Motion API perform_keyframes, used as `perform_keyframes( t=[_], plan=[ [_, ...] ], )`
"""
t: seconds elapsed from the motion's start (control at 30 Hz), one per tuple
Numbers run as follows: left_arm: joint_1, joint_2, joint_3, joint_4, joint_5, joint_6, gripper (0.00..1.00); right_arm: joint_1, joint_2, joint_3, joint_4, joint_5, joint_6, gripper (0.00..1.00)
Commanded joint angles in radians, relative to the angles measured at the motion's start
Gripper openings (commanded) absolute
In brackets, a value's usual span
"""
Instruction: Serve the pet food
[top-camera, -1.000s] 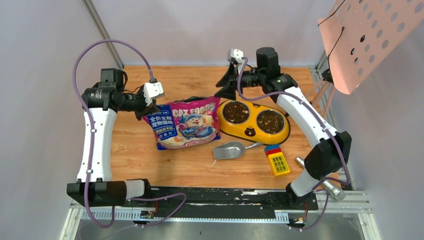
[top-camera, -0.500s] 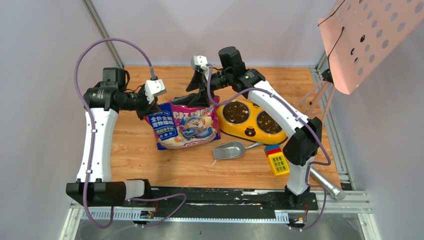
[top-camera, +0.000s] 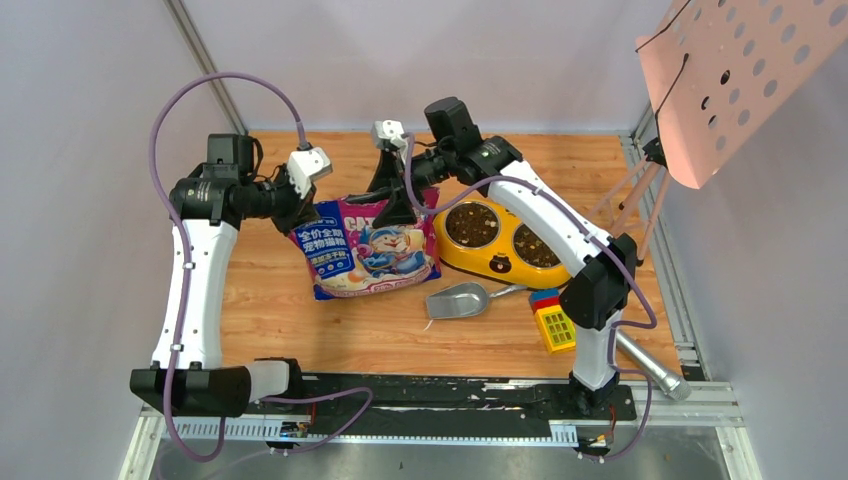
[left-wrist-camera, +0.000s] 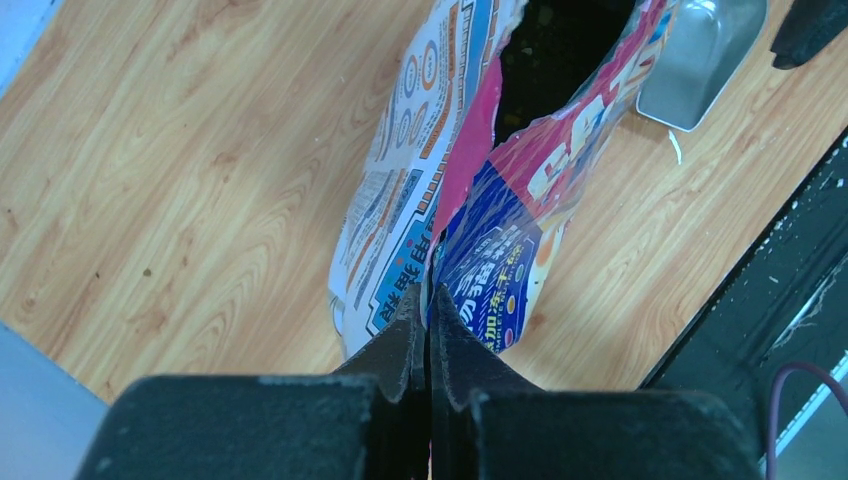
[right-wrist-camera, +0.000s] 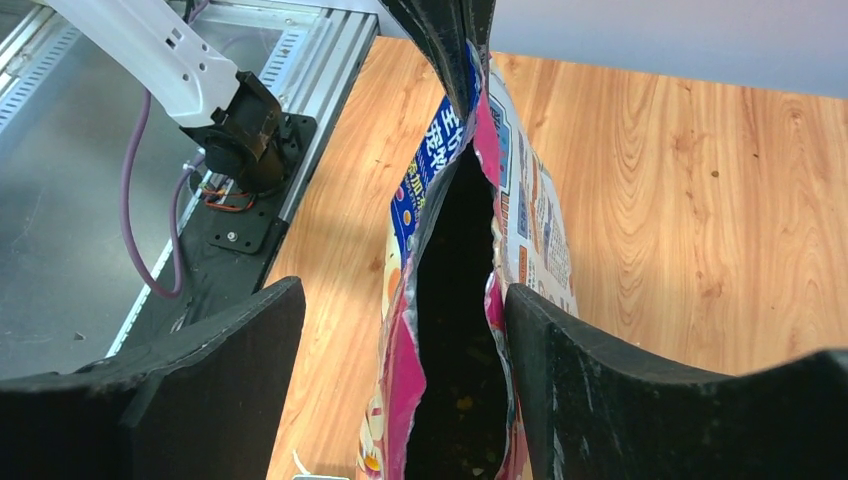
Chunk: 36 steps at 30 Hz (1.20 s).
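The blue-and-magenta cat food bag (top-camera: 368, 250) stands on the table with its torn top agape. My left gripper (top-camera: 303, 210) is shut on the bag's upper left corner (left-wrist-camera: 432, 268). My right gripper (top-camera: 396, 205) hangs open over the bag's mouth (right-wrist-camera: 455, 300); its jaws straddle the opening with nothing clamped. The right-hand finger (right-wrist-camera: 600, 370) lies against the bag's back wall and the other finger (right-wrist-camera: 210, 370) stands apart from it. Pet food (top-camera: 472, 225) fills both bowls of the yellow feeder (top-camera: 500, 267). A few pellets (right-wrist-camera: 467, 402) show dimly inside the bag.
A grey metal scoop (top-camera: 458, 300) lies in front of the feeder, and shows too in the left wrist view (left-wrist-camera: 700, 55). Coloured toy blocks (top-camera: 555, 320) sit at the front right, with a metal cylinder (top-camera: 652, 372) by the right arm's base. A pink perforated panel (top-camera: 745, 70) overhangs the back right.
My right arm has swung left from above the feeder to the bag's mouth, and its jaws have opened wider. The left gripper kept its hold on the bag's corner.
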Motion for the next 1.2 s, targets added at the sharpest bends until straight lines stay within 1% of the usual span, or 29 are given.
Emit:
perform_keyframes(
  t=[0.0,0.1,0.2,0.33,0.4,0.53,0.6,0.67,0.7,0.73,0.8,0.83,0.87,0.9,1.03,1.17],
  plan=[
    [0.010,-0.056,0.039,0.165,-0.069,-0.113,0.00,0.006,0.001,0.051,-0.060,0.014,-0.079,0.73],
    [0.010,-0.048,0.044,0.178,-0.082,-0.128,0.00,0.008,0.008,0.052,-0.062,0.034,-0.069,0.68],
    [0.011,-0.041,0.049,0.169,-0.096,-0.127,0.00,0.012,0.010,0.063,-0.059,0.059,-0.052,0.57],
    [0.010,-0.044,0.044,0.161,-0.100,-0.114,0.00,0.027,0.001,0.056,-0.027,0.178,-0.039,0.44],
    [0.010,-0.048,0.037,0.159,-0.096,-0.103,0.00,0.028,-0.006,0.050,-0.004,0.214,-0.026,0.38],
    [0.011,-0.058,0.023,0.173,-0.085,-0.100,0.00,0.033,-0.016,0.036,0.024,0.266,-0.024,0.34],
    [0.010,-0.058,0.023,0.157,-0.037,-0.065,0.00,0.036,-0.018,0.032,0.027,0.279,-0.029,0.29],
    [0.010,-0.059,0.018,0.134,0.035,-0.024,0.15,0.038,-0.020,0.030,0.030,0.277,-0.031,0.20],
    [0.010,-0.060,0.008,0.133,0.085,-0.013,0.30,0.037,-0.021,0.031,0.031,0.272,-0.031,0.16],
    [0.010,-0.059,0.003,0.137,0.108,-0.012,0.42,0.040,-0.022,0.031,0.034,0.266,-0.032,0.11],
    [0.010,-0.053,-0.012,0.165,0.169,-0.031,0.51,0.041,-0.026,0.031,0.042,0.258,-0.031,0.07],
    [0.010,-0.040,-0.015,0.188,0.195,-0.050,0.52,0.042,-0.029,0.029,0.047,0.254,-0.032,0.05],
    [-0.016,-0.031,-0.014,0.204,0.204,-0.057,0.52,0.043,-0.032,0.026,0.055,0.253,-0.033,0.01],
    [-0.023,-0.013,-0.009,0.208,0.220,-0.061,0.52,0.043,-0.036,0.024,0.062,0.253,-0.033,0.00],
    [-0.050,0.039,0.007,0.194,0.250,-0.033,0.52,0.043,-0.040,0.019,0.079,0.260,-0.032,0.00],
    [-0.069,0.075,0.023,0.131,0.266,0.029,0.51,0.043,-0.050,0.011,0.084,0.251,-0.035,0.00]
  ],
)
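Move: Just about 2 cm ahead of the open right hand, 1 cm to its left and 2 cm lower, lies the middle stretch of the pet food bag's open rim. The scoop lies on the table roughly 18 cm to that hand's right, 9 cm nearer the base and 30 cm down. The yellow double bowl is some 26 cm to its right, 3 cm farther out and 29 cm down. From the left hand, the rim's middle is about 10 cm to the right and 2 cm ahead, at nearly its height. Reaching some 3 cm forward and slightly down, the right hand swings a little clockwise and shuts its fingers, pinching both sides of the bag's rim together. The left hand, still clamped on the rim's left end, then opens about halfway, hops up 3 cm and goes roughly 5 cm right and a little forward, sinking again with its fingers astride the rim towards the right hand's pinch. ##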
